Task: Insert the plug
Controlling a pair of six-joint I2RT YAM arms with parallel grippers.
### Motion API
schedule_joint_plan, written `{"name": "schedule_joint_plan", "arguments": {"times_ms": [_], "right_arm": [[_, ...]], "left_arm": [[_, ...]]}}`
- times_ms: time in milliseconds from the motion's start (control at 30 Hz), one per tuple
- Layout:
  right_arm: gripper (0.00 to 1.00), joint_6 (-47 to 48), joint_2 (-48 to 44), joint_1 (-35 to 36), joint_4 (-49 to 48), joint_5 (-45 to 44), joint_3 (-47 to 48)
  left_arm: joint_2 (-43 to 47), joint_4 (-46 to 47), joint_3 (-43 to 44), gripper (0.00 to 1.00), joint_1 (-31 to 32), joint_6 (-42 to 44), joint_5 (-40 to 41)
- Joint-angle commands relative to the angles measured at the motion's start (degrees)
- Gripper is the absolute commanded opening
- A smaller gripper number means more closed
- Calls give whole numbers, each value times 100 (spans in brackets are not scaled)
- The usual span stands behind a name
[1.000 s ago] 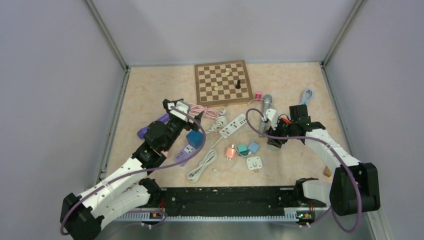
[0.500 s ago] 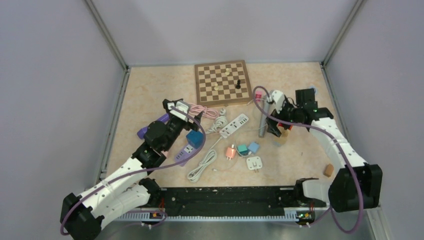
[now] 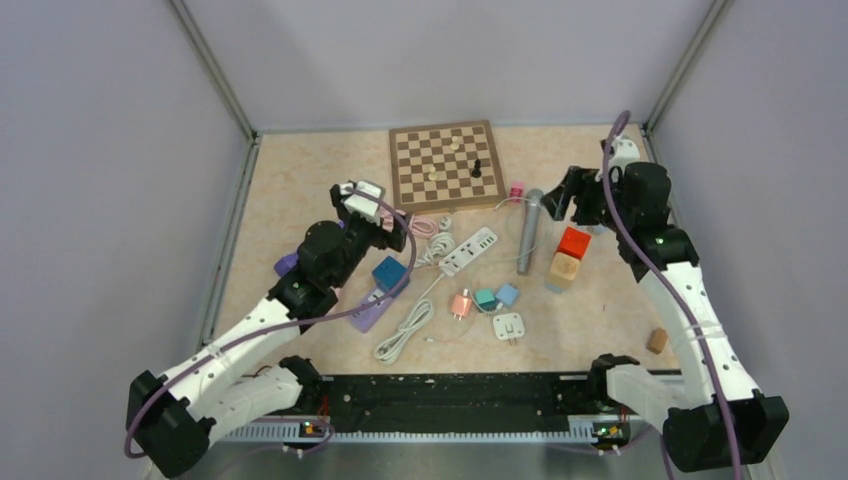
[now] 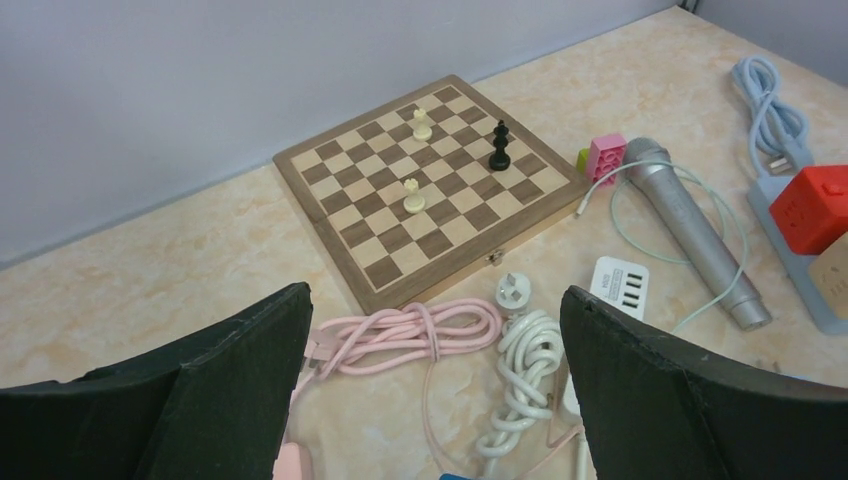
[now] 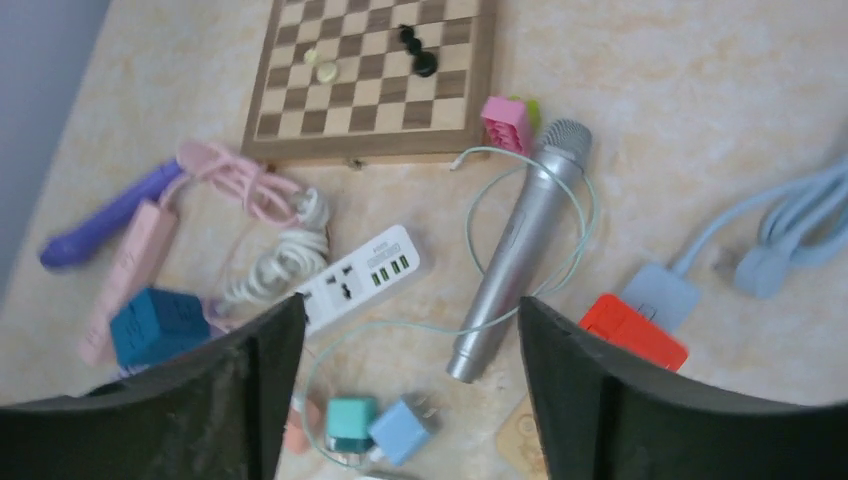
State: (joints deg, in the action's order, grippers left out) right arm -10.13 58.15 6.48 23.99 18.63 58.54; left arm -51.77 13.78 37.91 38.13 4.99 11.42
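The white power strip [image 3: 468, 250] [image 5: 355, 275] [image 4: 620, 285] lies mid-table. Its coiled white cord [image 3: 437, 245] [image 4: 525, 370] lies at the front, and another white cord's three-pin plug [image 4: 514, 291] lies loose beside the chessboard. My left gripper [image 3: 378, 208] [image 4: 435, 293] hovers open over the pink cable [image 4: 400, 330] and the other white cord, holding nothing. My right gripper [image 3: 558, 200] [image 5: 410, 302] is raised at the far right, open and empty, looking down on the strip and microphone [image 5: 515, 250]. Small pink [image 3: 461, 304], teal [image 3: 485, 298] [image 5: 350, 420] and blue [image 3: 507, 293] [image 5: 400, 430] adapters lie in front of the strip.
A chessboard [image 3: 446, 163] with a few pieces sits at the back. A red block [image 3: 573, 242] rests beside a wooden block [image 3: 562, 270] right of the microphone [image 3: 528, 230]. A blue cube [image 3: 390, 274], a purple strip [image 3: 372, 310] and a white adapter [image 3: 509, 326] lie nearby.
My right gripper opened, rose and drew back to the far right, leaving the red and wooden blocks standing free. The left gripper shifted slightly farther.
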Motion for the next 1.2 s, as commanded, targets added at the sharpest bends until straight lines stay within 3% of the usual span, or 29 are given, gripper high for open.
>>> {"name": "schedule_joint_plan", "arguments": {"times_ms": [0, 33, 67, 333, 500, 800, 933, 1167], "right_arm": [[45, -2260, -101, -33, 950, -2290, -14], [30, -2412, -25, -33, 1297, -2450, -14], [25, -2451, 71, -37, 1524, -2412, -23], [30, -3003, 225, -33, 2573, -2476, -713], [35, -2908, 527, -20, 2423, -2404, -1022], [44, -2644, 1077, -15, 2020, -2788, -732], [42, -2718, 1232, -18, 1952, -2802, -819], [25, -2951, 1244, -17, 2104, -2651, -1405]], "left_arm": [[-344, -551, 750, 97, -42, -653, -43], [-431, -624, 844, 97, -61, -831, -41], [-510, -705, 932, 96, -84, -981, -41], [-997, -1246, 1342, 93, -124, -1413, -294], [-1026, -1100, 1264, 93, -124, -1323, -93], [-979, -886, 1133, 94, -130, -1322, -63], [-885, -811, 1001, 94, -130, -1255, 38], [-754, -728, 797, 95, -128, -1172, 142]]}}
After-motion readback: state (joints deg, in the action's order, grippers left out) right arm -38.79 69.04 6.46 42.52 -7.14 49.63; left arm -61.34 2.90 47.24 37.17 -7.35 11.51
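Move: The beige plug, standing on the blue strip, lies about 21 cm below the right hand, some 5 cm back and 5 cm to its right. The red plug is about 5 cm farther out than the beige one and 2 cm right of it. The microphone lies about 3 cm ahead and 2 cm left of the hand, 23 cm down. From the left hand, the beige plug is about 35 cm right, 4 cm back and 22 cm below. With narrowing fingers tipping down, the right hand drops some 17 cm, right and back, onto the beige plug. ##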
